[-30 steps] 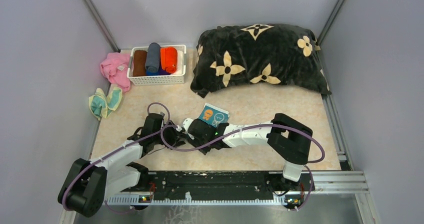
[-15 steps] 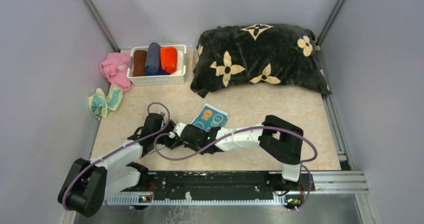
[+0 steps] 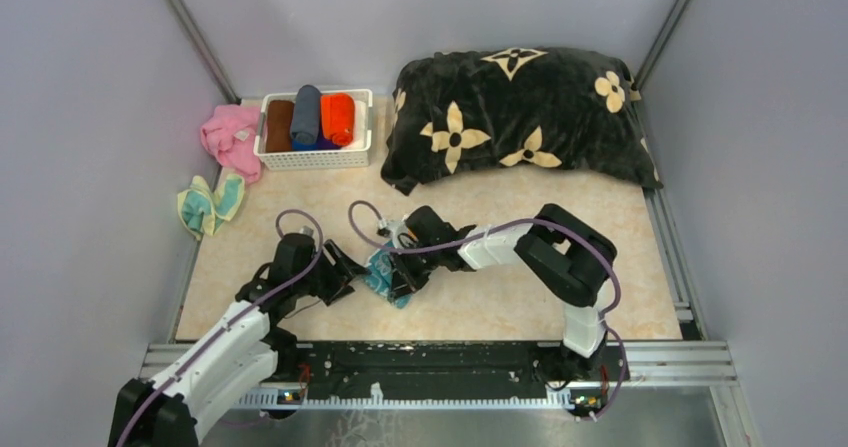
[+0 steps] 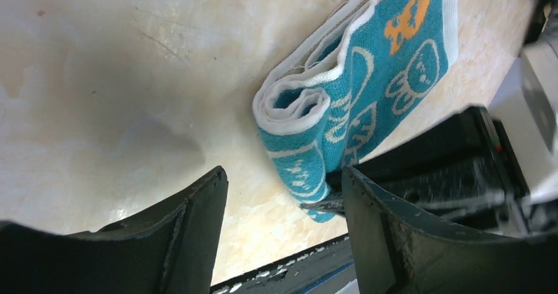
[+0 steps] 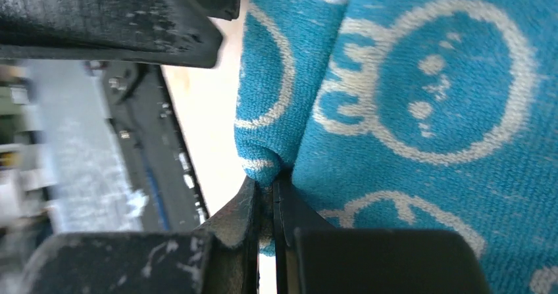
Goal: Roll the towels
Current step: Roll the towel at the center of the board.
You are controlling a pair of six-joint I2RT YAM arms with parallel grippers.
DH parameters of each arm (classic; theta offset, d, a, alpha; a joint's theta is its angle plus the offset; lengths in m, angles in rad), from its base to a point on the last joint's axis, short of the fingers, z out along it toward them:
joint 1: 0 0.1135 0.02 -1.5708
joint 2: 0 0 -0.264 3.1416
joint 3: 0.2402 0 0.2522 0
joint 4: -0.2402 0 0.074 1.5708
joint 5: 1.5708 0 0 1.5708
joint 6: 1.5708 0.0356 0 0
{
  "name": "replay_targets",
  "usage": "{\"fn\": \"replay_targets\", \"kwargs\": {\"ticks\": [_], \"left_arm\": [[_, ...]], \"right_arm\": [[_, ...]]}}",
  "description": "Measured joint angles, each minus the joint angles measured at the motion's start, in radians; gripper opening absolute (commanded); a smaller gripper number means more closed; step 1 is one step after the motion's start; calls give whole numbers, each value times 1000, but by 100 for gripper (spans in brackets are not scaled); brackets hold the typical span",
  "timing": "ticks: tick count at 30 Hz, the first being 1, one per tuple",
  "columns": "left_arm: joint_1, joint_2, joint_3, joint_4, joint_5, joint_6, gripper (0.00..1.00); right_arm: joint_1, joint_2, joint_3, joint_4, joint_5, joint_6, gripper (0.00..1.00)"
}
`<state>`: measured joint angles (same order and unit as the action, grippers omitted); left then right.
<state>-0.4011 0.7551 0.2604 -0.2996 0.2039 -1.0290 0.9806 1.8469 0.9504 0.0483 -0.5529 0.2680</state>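
The teal towel [image 3: 380, 270] with pale circle prints lies partly rolled on the tabletop near the front. My right gripper [image 3: 402, 279] is shut on a fold at its edge, and the right wrist view shows the jaws [image 5: 273, 175] pinching the teal cloth [image 5: 408, 110]. My left gripper [image 3: 345, 272] stands open just left of the roll, touching nothing. In the left wrist view the rolled end [image 4: 296, 106] lies ahead of the open gripper [image 4: 283, 235]. An orange-red towel [image 3: 337, 117] sits rolled in the basket. The pale yellow and teal towel [image 3: 208, 202] lies crumpled at the left edge.
A white basket [image 3: 315, 159] at the back left holds rolled cloths, with a pink cloth [image 3: 230, 137] beside it. The big black cushion with cream flowers [image 3: 520, 117] fills the back right. A metal rail [image 3: 450, 352] runs along the near edge.
The right gripper shut on the teal towel and drew it toward the near left, bunching it into a roll. The left gripper opened wider and shifted slightly left.
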Motion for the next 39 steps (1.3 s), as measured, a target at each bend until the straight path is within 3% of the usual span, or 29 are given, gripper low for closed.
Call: {"fn": "replay_targets", "kwargs": {"ticks": [4, 9, 16, 21, 25, 30, 34, 39], "left_arm": [[0, -29, 0, -24, -1, -6, 68], [0, 7, -3, 25, 24, -18, 64], [0, 200, 3, 165, 66, -22, 52], [0, 336, 32, 242, 90, -21, 38], [0, 389, 40, 276, 97, -22, 29], [0, 406, 45, 278, 95, -20, 28], [0, 412, 51, 275, 92, -17, 28], [0, 413, 52, 273, 90, -17, 29]], "right_arm": [[-98, 77, -69, 216, -235, 190, 0], [-171, 191, -172, 602, -419, 510, 0], [-211, 346, -218, 1106, -526, 915, 0], [-211, 373, -230, 1221, -530, 1011, 7], [-211, 330, -230, 1070, -507, 911, 19], [-207, 145, -201, 591, -389, 606, 41], [-188, -10, -150, 249, -237, 383, 46], [-79, -177, -80, -87, 76, 175, 48]]}}
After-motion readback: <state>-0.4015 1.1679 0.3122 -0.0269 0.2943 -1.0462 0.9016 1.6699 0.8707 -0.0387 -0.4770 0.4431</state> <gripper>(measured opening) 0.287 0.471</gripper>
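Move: Below and ahead of the open left gripper lies the left end of the towel's rolled edge, about 2 cm forward, 3 cm right and 3 cm down; the unrolled part lies some 5 cm forward and 10 cm right. The right fingers are already shut on the near end of the rolled edge. From that hand the left end is about 4 cm forward and 5 cm left, the unrolled part about 9 cm forward and 2 cm right. Twisting the pinched near end of the roll forward by some 50 degrees, the right hand lifts about 2 cm, then opens to let go, turns most of the way back and draws off up, right and slightly forward. Meanwhile the left hand, after a slight rise, goes down, right and forward about 4 cm in all and closes on the roll's left end, pinching it as the right releases. ##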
